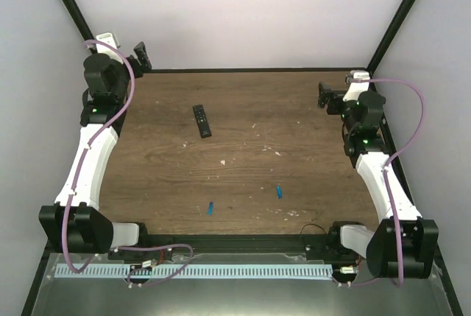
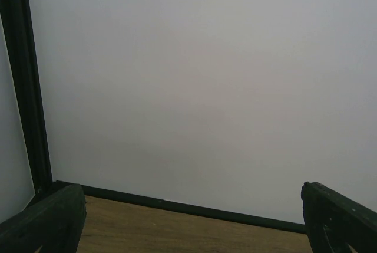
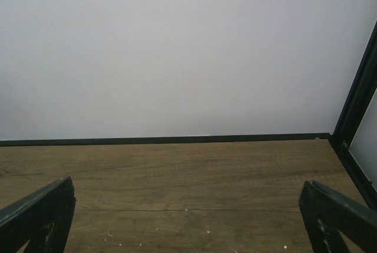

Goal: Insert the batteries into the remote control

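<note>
The slim black remote control (image 1: 202,121) lies on the wooden table (image 1: 294,110), left of centre toward the back. Two tiny blue batteries lie near the front: one (image 1: 210,208) at centre left, the other (image 1: 279,191) to its right. My left gripper (image 1: 141,57) is open and empty at the back left corner, far from the remote. My right gripper (image 1: 324,96) is open and empty at the back right. Both wrist views show only wide-spread fingertips (image 2: 53,220) (image 3: 41,214), the table and the white back wall; the remote and batteries are out of those views.
Pale specks of debris (image 1: 223,162) are scattered on the table. Black frame posts (image 1: 70,3) stand at the back corners, and a black rim (image 3: 177,140) runs along the back edge below the white wall.
</note>
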You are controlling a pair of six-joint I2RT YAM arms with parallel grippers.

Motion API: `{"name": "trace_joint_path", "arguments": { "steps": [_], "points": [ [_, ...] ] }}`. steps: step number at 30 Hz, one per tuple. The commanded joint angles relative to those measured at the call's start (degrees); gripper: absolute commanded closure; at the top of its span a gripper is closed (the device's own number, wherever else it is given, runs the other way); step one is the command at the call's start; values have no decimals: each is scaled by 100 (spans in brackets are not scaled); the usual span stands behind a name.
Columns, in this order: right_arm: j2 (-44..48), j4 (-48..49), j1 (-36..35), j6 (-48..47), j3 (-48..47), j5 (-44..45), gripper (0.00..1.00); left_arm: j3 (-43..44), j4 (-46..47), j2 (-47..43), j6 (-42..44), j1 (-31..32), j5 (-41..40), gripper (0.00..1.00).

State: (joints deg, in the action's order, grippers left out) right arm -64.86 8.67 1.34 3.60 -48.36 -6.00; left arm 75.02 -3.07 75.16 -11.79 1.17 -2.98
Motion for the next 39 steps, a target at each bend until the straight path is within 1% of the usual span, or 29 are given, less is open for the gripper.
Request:
{"name": "trace_joint_path", "arguments": {
  "steps": [1,3,7,10,11,13,14,15,18,22,24,28,30,32,36,39],
  "points": [
    [-19,153,50,-74,-288,-31,0,66,75,-31,101,23,103,0],
    [-18,161,50,-75,-280,-24,0,143,33,32,43,24,64,0],
    [-23,162,53,-79,-271,14,0,266,-53,127,-381,-39,-649,0],
    [-28,161,50,-79,-255,63,0,205,-61,113,-805,-310,-640,0],
    [-29,162,52,-85,-249,64,0,131,10,95,-805,-423,-491,0],
    [-48,170,50,-78,-249,64,0,-41,99,60,-813,-697,59,0],
    [-64,158,50,-72,-261,59,0,-158,15,34,-983,-739,128,0],
    [-87,140,51,-70,-279,57,0,-327,140,0,-1022,-779,183,0],
    [-134,37,57,-63,-375,63,0,-654,583,-23,-847,-828,730,0],
    [-237,-149,50,-4,-530,124,0,-578,471,267,-880,-776,1116,0],
    [-354,-395,50,10,-681,171,0,-253,89,603,-684,-632,1221,0],
    [-789,-1135,55,141,-1177,391,0,898,-1267,1574,-164,-162,1093,0],
    [-1084,-1613,55,181,-1518,422,0,1691,-2071,2153,-266,-2,1035,0],
    [-1475,-2145,51,223,-1893,382,0,2377,-2900,2767,-622,84,1048,0],
    [-2042,-2972,38,479,-2465,235,0,3657,-4303,3999,-1067,165,1446,0],
    [-2377,-3355,-40,690,-2674,247,0,4476,-5190,4798,-1158,270,1530,5]
  ]
}}
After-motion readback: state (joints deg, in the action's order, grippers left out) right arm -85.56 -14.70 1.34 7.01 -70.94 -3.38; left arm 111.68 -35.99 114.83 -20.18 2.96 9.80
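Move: The remote control lies flat on the table, roughly 17 cm to the left hand's right, about 3 cm ahead and some 40 cm below. The left blue battery is about 29 cm back and 22 cm right of that hand, at table height. From the right hand, the right blue battery lies about 21 cm back, 16 cm left and 30 cm below; the remote lies some 7 cm ahead and 42 cm left. Towards the remote control, though still high above it, the left hand comes down some 17 cm and forward about 12, first swinging left about 6 cm, then sweeping back right past its start, fingers tipping down over 35 degrees and turning slightly clockwise. The right hand, after waiting, eases forward and down and tips about 20 degrees. Both grippers stay wide open, touching nothing. ##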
